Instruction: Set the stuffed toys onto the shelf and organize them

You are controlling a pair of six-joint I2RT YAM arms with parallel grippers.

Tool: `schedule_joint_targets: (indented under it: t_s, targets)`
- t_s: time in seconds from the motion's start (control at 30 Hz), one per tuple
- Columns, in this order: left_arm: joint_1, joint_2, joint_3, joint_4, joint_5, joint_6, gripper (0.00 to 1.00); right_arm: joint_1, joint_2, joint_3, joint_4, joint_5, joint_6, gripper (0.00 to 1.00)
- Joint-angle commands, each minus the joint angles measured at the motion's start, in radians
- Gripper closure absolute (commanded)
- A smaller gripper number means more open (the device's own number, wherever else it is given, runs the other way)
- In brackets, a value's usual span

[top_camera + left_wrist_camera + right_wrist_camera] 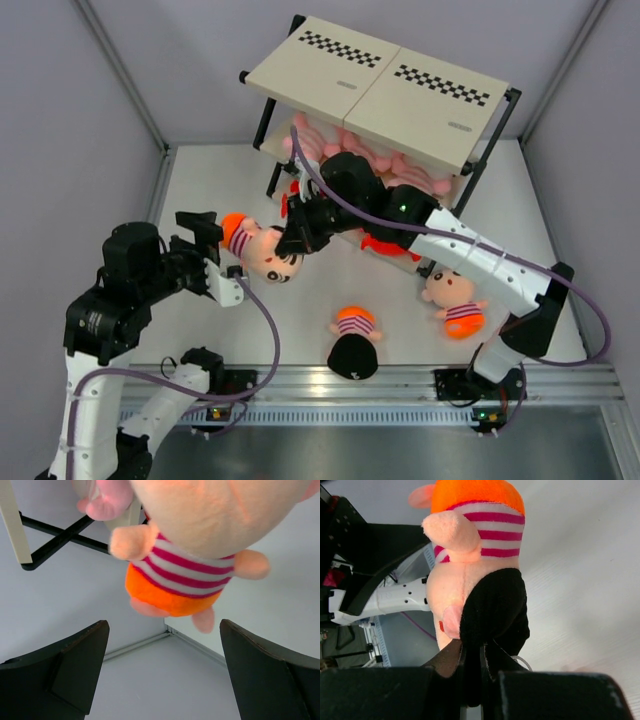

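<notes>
A boy doll [258,245] with a striped shirt and orange shorts hangs in the air between the arms. My right gripper [296,238] is shut on its black hair [495,605], and the right wrist view shows the jaws [480,650] pinching the hair. My left gripper [207,250] is open just left of the doll, its shorts [170,592] above the spread fingers [75,660] without touching. Two more boy dolls lie on the table, one face down [354,342] and one at the right [455,301]. Pink plush animals [370,155] fill the shelf's [380,85] middle board.
Something orange-red [385,245] lies partly hidden under the right arm by the shelf's foot. The shelf's black cross frame [55,537] and a pink plush [107,500] show in the left wrist view. Grey walls close in the table on three sides.
</notes>
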Motion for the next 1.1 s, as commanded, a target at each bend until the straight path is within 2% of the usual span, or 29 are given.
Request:
schedule_joint_targets:
  t_s: [0.0, 0.1, 0.37, 0.47, 0.53, 0.63, 0.67, 0.7, 0.73, 0.87, 0.93, 0.97, 1.03, 1.07]
  targets:
    - [-0.003, -0.033, -0.053, 0.008, 0.063, 0.183, 0.02, -0.021, 0.008, 0.088, 0.041, -0.046, 0.028, 1.0]
    - [-0.002, -0.028, -0.089, 0.012, 0.06, 0.224, 0.02, -0.02, 0.028, 0.136, 0.031, -0.041, 0.032, 1.0]
    - [-0.003, 0.059, -0.019, 0.017, 0.049, 0.215, 0.02, -0.018, 0.067, 0.173, 0.034, -0.087, 0.033, 1.0]
    - [-0.003, 0.079, -0.012, 0.018, 0.063, 0.221, 0.09, -0.017, 0.068, 0.17, 0.063, -0.144, 0.032, 1.0]
    - [-0.003, 0.088, -0.012, 0.035, 0.071, 0.221, 0.2, -0.017, 0.077, 0.179, 0.058, -0.168, 0.032, 1.0]
    - [-0.003, 0.111, 0.012, 0.04, 0.085, 0.206, 0.6, -0.018, 0.077, 0.181, 0.057, -0.187, 0.026, 1.0]
    - [-0.002, 0.116, 0.02, 0.04, 0.091, 0.197, 0.81, -0.02, 0.077, 0.181, 0.055, -0.19, 0.025, 1.0]
    - [-0.002, 0.125, 0.026, 0.038, 0.095, 0.177, 0.93, -0.02, 0.076, 0.181, 0.055, -0.193, 0.026, 1.0]
    - [-0.002, 0.131, 0.032, 0.038, 0.103, 0.165, 1.0, -0.021, 0.074, 0.182, 0.057, -0.198, 0.026, 1.0]
    - [-0.003, 0.154, 0.082, 0.04, 0.122, 0.062, 1.0, -0.038, 0.053, 0.155, 0.084, -0.201, 0.04, 1.0]
    - [-0.003, 0.189, 0.119, 0.04, 0.12, -0.065, 1.0, -0.063, 0.027, 0.141, 0.088, -0.173, 0.057, 1.0]
    - [-0.003, 0.208, 0.173, 0.038, 0.114, -0.12, 1.0, -0.073, 0.016, 0.136, 0.081, -0.147, 0.06, 0.81]
    - [-0.003, 0.267, 0.271, 0.038, 0.102, -0.294, 1.0, -0.096, -0.03, 0.138, 0.048, -0.057, 0.034, 0.61]
    - [-0.002, 0.286, 0.303, 0.038, 0.092, -0.352, 1.0, -0.101, -0.047, 0.139, 0.038, -0.025, 0.005, 0.42]
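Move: The striped doll, its black-haired head still pinched in the right fingers, has its middle about 7 cm to the right of the open left hand, level fore and aft and some 5 cm lower; its shirt end is nearer, slightly ahead. From the left hand, the other doll lies about 11 cm back, 24 cm right and 31 cm down, the leftmost pink toy roughly 25 cm ahead and 11 cm right, 5 cm down. From the right hand the held doll's middle is about 6 cm left, 3 cm below. Down about 2.5 cm and then forward and a little right, the left hand brings its open fingers around the doll's striped lower body, rolling slightly, and pinches it shut before rising about 3.5 cm and edging on forward. The right hand shifts slightly up and left with the head still gripped, then opens about halfway, easing forward, right and up. ##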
